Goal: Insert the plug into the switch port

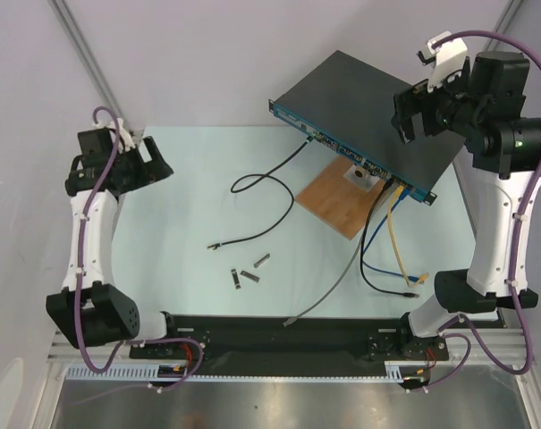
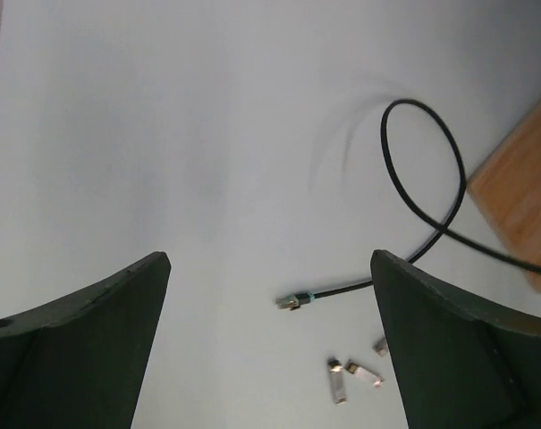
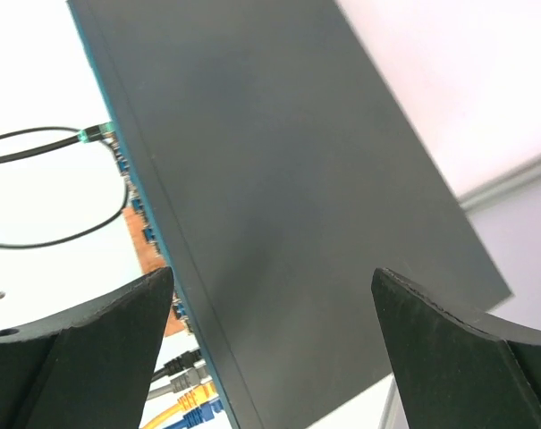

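Note:
The switch (image 1: 359, 103) is a flat black box at the back right, with its blue front face (image 1: 342, 150) towards the table's middle. A black cable (image 1: 257, 183) has one end in a left socket (image 1: 308, 138). Its loose plug (image 1: 215, 243) lies on the table and also shows in the left wrist view (image 2: 293, 301). My left gripper (image 1: 152, 166) is open and empty, high above the table at the left (image 2: 270, 256), with the plug below it. My right gripper (image 1: 409, 121) is open and empty above the switch's top (image 3: 288, 179).
A brown wooden board (image 1: 337, 198) lies under the switch's front. Grey, yellow, blue and black cables (image 1: 386, 232) hang from the right sockets (image 3: 176, 393). Three small metal modules (image 1: 245, 275) lie near the table's middle, also seen in the left wrist view (image 2: 340, 381).

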Available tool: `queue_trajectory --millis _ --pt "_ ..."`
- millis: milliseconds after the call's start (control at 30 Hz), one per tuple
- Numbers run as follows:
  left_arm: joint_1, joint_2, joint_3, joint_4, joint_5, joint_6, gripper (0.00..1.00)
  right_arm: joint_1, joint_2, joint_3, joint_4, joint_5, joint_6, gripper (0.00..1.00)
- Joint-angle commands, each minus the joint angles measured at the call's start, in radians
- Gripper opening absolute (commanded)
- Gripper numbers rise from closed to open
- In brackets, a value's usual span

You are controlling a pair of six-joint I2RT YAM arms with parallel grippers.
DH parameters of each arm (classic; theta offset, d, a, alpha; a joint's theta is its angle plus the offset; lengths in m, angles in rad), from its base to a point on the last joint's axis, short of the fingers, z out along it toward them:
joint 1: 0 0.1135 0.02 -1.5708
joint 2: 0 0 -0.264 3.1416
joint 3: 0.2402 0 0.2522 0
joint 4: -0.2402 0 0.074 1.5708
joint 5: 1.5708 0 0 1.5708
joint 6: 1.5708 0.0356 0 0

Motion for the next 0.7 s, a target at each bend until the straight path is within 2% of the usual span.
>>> queue_trajectory --millis 0,33,100,133,233,300,333,433,533,667 --pt "-0.107 -0.111 -0.044 0.053 0.062 0.259 1.00 0.001 -0.019 -0.029 0.047 -0.080 -0.021 1.00" --pt "-0.188 -0.164 -0.092 0.047 0.075 0.410 1.00 0.001 -0.021 -0.039 0.061 -0.097 -0.015 1.00" --pt "-0.280 -0.218 -0.149 0.029 0.119 0.541 1.00 0.001 -0.026 -0.066 0.070 -0.137 0.013 1.00" --pt "-0.361 -0.243 -0.210 0.021 0.122 0.625 1.00 0.003 -0.021 -0.069 0.067 -0.149 0.022 1.00" --pt "-0.535 -0.310 -0.323 -0.014 0.120 0.730 1.00 0.001 -0.024 -0.092 0.084 -0.188 0.056 1.00" --pt "-0.642 -0.334 -0.415 0.024 0.015 0.726 1.00 0.000 -0.036 -0.111 0.101 -0.208 0.072 1.00" --pt "-0.746 -0.332 -0.442 0.079 -0.019 0.700 1.00 0.001 -0.038 -0.124 0.113 -0.214 0.077 1.00" --pt "-0.876 -0.285 -0.517 0.195 -0.128 0.610 1.00 0.006 -0.029 -0.122 0.106 -0.220 0.077 1.00" --pt "-0.931 -0.182 -0.535 0.269 -0.212 0.516 1.00 0.009 -0.033 -0.129 0.104 -0.217 0.079 1.00" --pt "-0.945 -0.064 -0.538 0.337 -0.262 0.456 1.00 0.023 -0.029 -0.155 0.083 -0.148 0.083 1.00"
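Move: The middle one of three small metal modules on the table lies roughly 22 cm to the left hand's right, 16 cm back and 25 cm below. The near-left module sits some 3 cm left of it and level with it, the far-right one about 3 cm right of it and 4 cm farther out; the loose cable end is around 10 cm left and 8 cm farther out. From the right hand, the middle module is about 31 cm left, 15 cm back and 47 cm below. The three metal modules draw the left hand in: with fingers wide open and empty, it swings right about 23 cm and back about 14, then drops steeply some 15 cm towards them, turning roughly 70 degrees clockwise and pointing more downward. The right hand, open above the switch, drifts about 4 cm left and 3 cm down. ##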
